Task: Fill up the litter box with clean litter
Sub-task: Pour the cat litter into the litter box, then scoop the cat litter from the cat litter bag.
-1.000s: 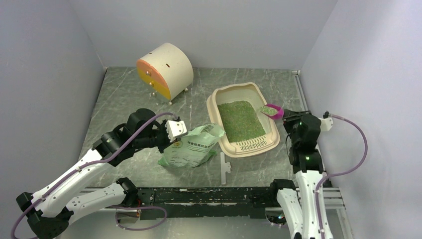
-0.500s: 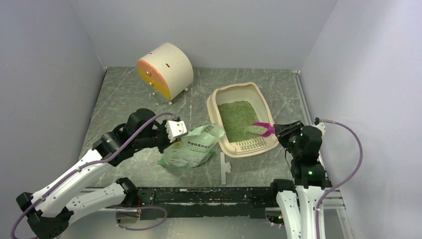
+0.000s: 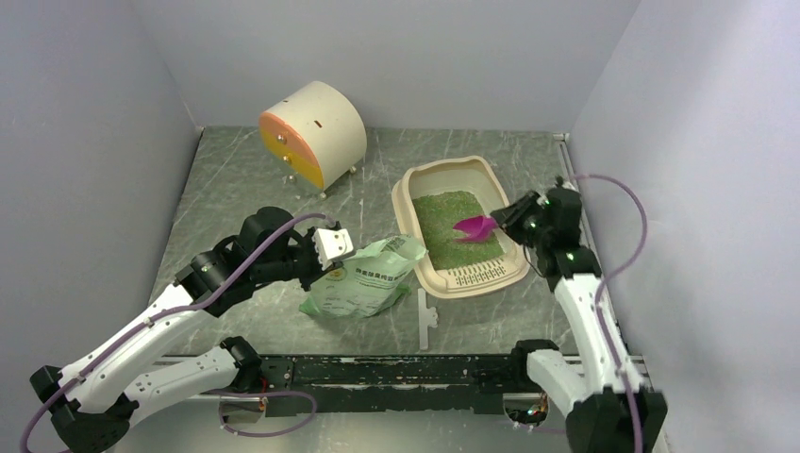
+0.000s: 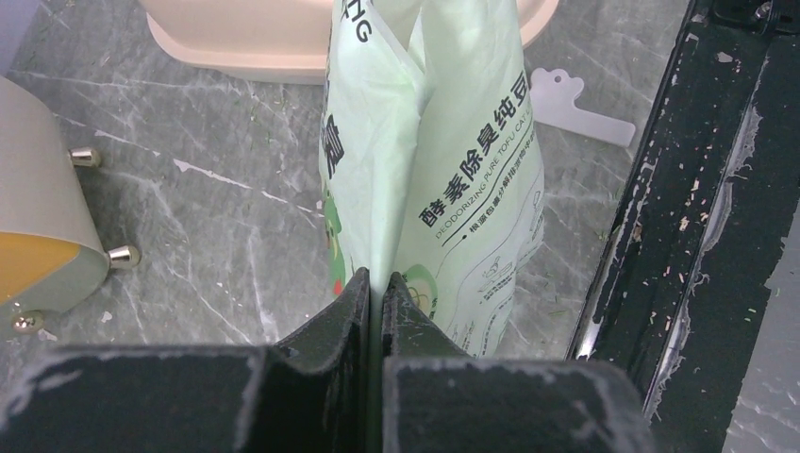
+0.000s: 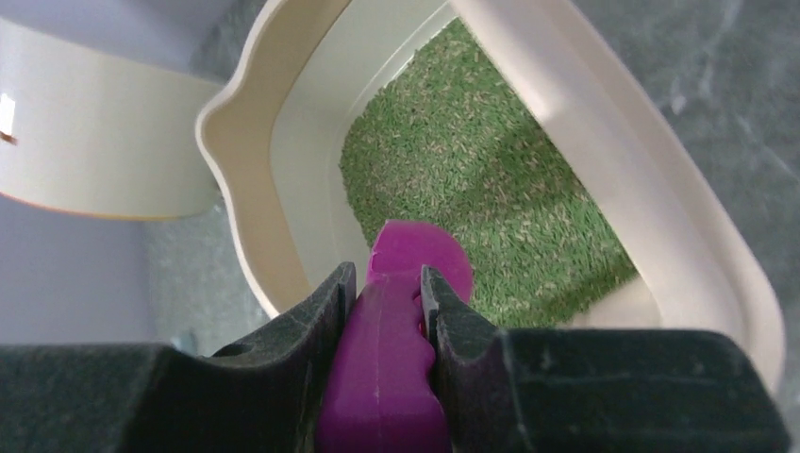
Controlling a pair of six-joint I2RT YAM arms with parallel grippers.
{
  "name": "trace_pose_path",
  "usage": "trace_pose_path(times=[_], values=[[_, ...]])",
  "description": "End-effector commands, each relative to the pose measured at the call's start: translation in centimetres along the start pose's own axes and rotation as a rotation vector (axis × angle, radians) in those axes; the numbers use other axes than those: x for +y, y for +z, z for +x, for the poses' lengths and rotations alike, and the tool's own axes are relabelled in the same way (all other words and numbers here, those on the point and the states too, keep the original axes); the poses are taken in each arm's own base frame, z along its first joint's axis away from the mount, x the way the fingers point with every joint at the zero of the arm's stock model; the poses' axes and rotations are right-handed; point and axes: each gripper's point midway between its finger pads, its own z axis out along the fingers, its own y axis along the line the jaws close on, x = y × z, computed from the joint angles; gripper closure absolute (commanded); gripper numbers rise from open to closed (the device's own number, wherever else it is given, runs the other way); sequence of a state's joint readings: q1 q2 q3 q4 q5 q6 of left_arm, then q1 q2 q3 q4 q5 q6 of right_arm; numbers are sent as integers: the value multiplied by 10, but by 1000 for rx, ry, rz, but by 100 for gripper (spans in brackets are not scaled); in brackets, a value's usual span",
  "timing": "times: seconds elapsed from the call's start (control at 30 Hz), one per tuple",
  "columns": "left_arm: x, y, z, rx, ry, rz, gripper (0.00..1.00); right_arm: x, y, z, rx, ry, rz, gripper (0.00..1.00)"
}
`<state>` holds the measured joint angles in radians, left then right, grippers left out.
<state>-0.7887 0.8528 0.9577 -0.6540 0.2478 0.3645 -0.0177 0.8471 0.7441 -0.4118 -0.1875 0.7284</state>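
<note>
The beige litter box (image 3: 408, 209) (image 5: 245, 189) sits right of centre, its slotted ledge toward the arms. A bed of green clean litter (image 3: 451, 231) (image 5: 472, 179) covers its floor. My right gripper (image 3: 508, 216) (image 5: 385, 283) is shut on the handle of a magenta scoop (image 3: 475, 226) (image 5: 401, 311), whose bowl hangs over the litter with its back toward the wrist camera. My left gripper (image 3: 332, 247) (image 4: 375, 288) is shut on an edge of the light-green printed bag (image 3: 366, 276) (image 4: 453, 160), which lies left of the box.
A cream half-cylinder cabinet (image 3: 316, 134) with an orange face stands at the back left. A flat white plastic piece (image 3: 425, 319) (image 4: 577, 106) lies in front of the box. Grey walls close the sides, and a black rail (image 3: 396, 370) runs along the near edge.
My right arm swung the scoop from beyond the box's right rim, where it held green granules, down over the litter's right edge and then up over the litter bed. The left arm stayed still.
</note>
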Motion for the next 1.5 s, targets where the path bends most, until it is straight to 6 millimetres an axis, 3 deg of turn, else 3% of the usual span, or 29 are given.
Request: trace_pose_path(times=[0.0,0.07,0.2,0.43,0.6,0.8,0.9,1.03,1.47], values=[[12,-13,-41,-156,20,-56,95,55,32,-26,-104,-244,-57,100],[12,-12,-41,-153,17,-56,95,66,56,-14,-62,-328,-27,100],[14,-12,-40,-138,16,-63,95,88,81,5,-45,-445,-31,100],[15,-12,-39,-131,19,-68,95,84,127,25,-21,-536,-8,100],[16,-12,-40,-126,14,-71,95,74,148,4,-79,-629,107,100],[16,-9,-41,-123,14,-63,95,78,156,-23,-117,-674,179,100],[16,-8,-41,-120,16,-60,95,93,145,-32,-137,-664,145,100],[16,-9,-41,-124,20,-64,95,109,116,-46,-138,-639,125,100],[14,-11,-43,-138,25,-53,95,154,-25,-57,-22,-474,-141,100]])
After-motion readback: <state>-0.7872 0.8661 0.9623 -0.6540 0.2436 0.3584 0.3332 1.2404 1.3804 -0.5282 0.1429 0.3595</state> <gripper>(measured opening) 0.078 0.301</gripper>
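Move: The right hand, already holding the magenta scoop, has the middle of the litter box about 9 cm ahead, 7 cm to its left and 16 cm below. The litter bag stands some 27 cm to this hand's left and 6 cm nearer the base, and the bag clip lies about 14 cm left and 14 cm back. From the left hand, which keeps hold of the bag, the litter box is about 16 cm ahead and 25 cm to the right, some 20 cm down. Keeping its grip on the scoop, the right hand sweeps quickly forward and left over the litter box, about 10 cm leftward, rolling its left side down as it goes, then dips roughly 5 cm and carries on forward with a slight drift back to the right until it has reached some 15 cm ahead of its start, the roll then near 35 degrees. From there it draws back about 8 cm while rising strongly to well above where it began, lifting the scoop clear over the far half of the box and undoing about ten degrees of the roll as the fingers tip up a little. ##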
